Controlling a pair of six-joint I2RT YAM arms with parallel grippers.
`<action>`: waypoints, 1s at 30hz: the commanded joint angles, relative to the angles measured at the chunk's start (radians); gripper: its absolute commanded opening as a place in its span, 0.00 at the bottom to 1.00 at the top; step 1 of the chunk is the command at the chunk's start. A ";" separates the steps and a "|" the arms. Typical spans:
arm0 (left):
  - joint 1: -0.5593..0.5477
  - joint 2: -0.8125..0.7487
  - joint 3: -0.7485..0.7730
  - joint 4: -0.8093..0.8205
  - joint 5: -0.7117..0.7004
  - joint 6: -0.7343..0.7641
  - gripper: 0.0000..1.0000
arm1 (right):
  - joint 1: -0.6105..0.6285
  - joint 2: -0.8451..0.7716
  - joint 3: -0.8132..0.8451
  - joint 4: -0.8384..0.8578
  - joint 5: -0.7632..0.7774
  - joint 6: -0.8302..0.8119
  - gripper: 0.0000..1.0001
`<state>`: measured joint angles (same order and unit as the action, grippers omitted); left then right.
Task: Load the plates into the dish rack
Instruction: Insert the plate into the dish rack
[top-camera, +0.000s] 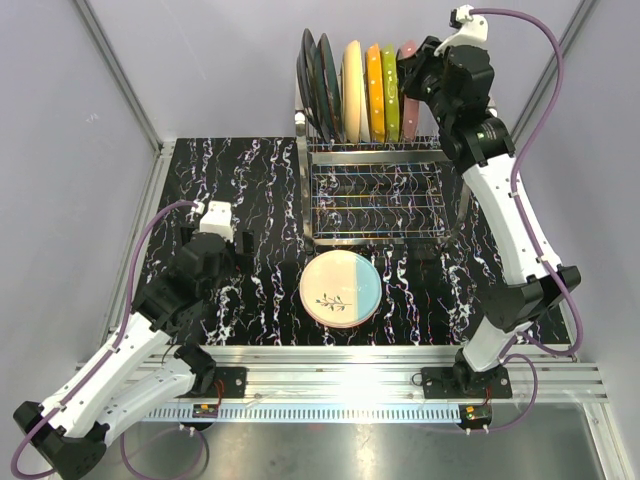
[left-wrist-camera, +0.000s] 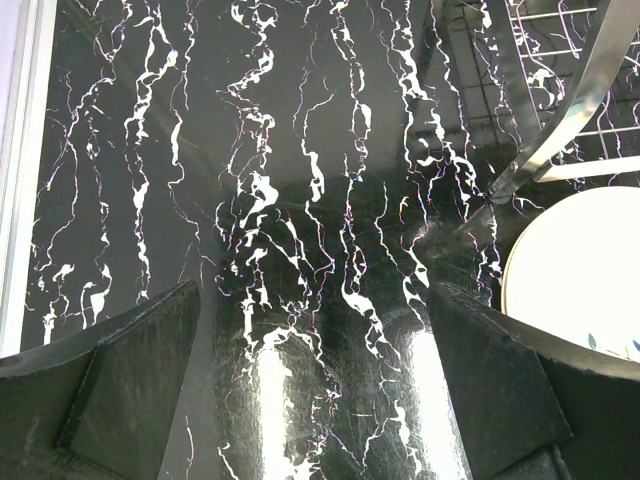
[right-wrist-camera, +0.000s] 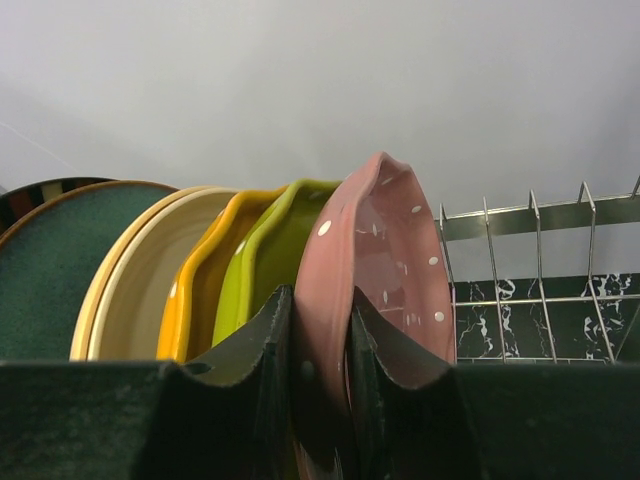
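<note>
Several plates stand on edge in the back of the chrome dish rack (top-camera: 375, 200): two dark ones (top-camera: 318, 85), a cream one (top-camera: 352, 90), an orange one (top-camera: 374, 92), a green one (top-camera: 390, 92) and a pink dotted one (top-camera: 410, 90). My right gripper (right-wrist-camera: 320, 320) is shut on the rim of the pink plate (right-wrist-camera: 385, 240), one finger on each face, next to the green plate (right-wrist-camera: 265, 250). A pale blue-and-cream plate with a sprig (top-camera: 341, 288) lies flat on the table in front of the rack. My left gripper (left-wrist-camera: 315, 330) hangs open over bare table, left of that plate (left-wrist-camera: 580, 260).
The rack's free upright tines (right-wrist-camera: 535, 215) stand to the right of the pink plate. Its flat metal end frame (left-wrist-camera: 570, 110) shows at the upper right of the left wrist view. The black marbled table (top-camera: 240, 190) has a metal rail along its left edge (top-camera: 150, 220).
</note>
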<state>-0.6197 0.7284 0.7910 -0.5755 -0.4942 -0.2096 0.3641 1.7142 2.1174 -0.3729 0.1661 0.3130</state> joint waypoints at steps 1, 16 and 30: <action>0.006 -0.001 0.011 0.039 -0.017 0.001 0.99 | 0.012 -0.077 -0.014 0.109 -0.036 0.035 0.00; 0.006 -0.001 0.014 0.032 -0.018 -0.001 0.99 | 0.012 -0.071 -0.019 0.091 -0.085 0.054 0.40; 0.006 -0.007 0.017 0.028 -0.018 -0.007 0.99 | 0.012 -0.106 0.061 0.009 -0.117 0.003 0.55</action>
<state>-0.6174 0.7284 0.7910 -0.5816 -0.4942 -0.2100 0.3607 1.6840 2.1021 -0.3805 0.1291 0.3382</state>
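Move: The right hand still pinches the near upper rim of the pink plate, which already stands in the rack's top tier; the plate's middle lies about 7 cm ahead of the hand, level sideways and some 3 cm lower. The green plate stands about 4 cm to the plate's left, with the orange plate roughly 7 cm to its left, both level with it front to back. From the left hand the pink plate is about 30 cm ahead, 38 cm right and 25 cm higher. Still pinching the pink plate's near rim, the right hand eases it down about half a centimetre, then opens partway and lets go, the fingers parting to either side of the rim. As they open, it draws back about 1.5 cm and rises roughly 1 cm, still pointing forward. ##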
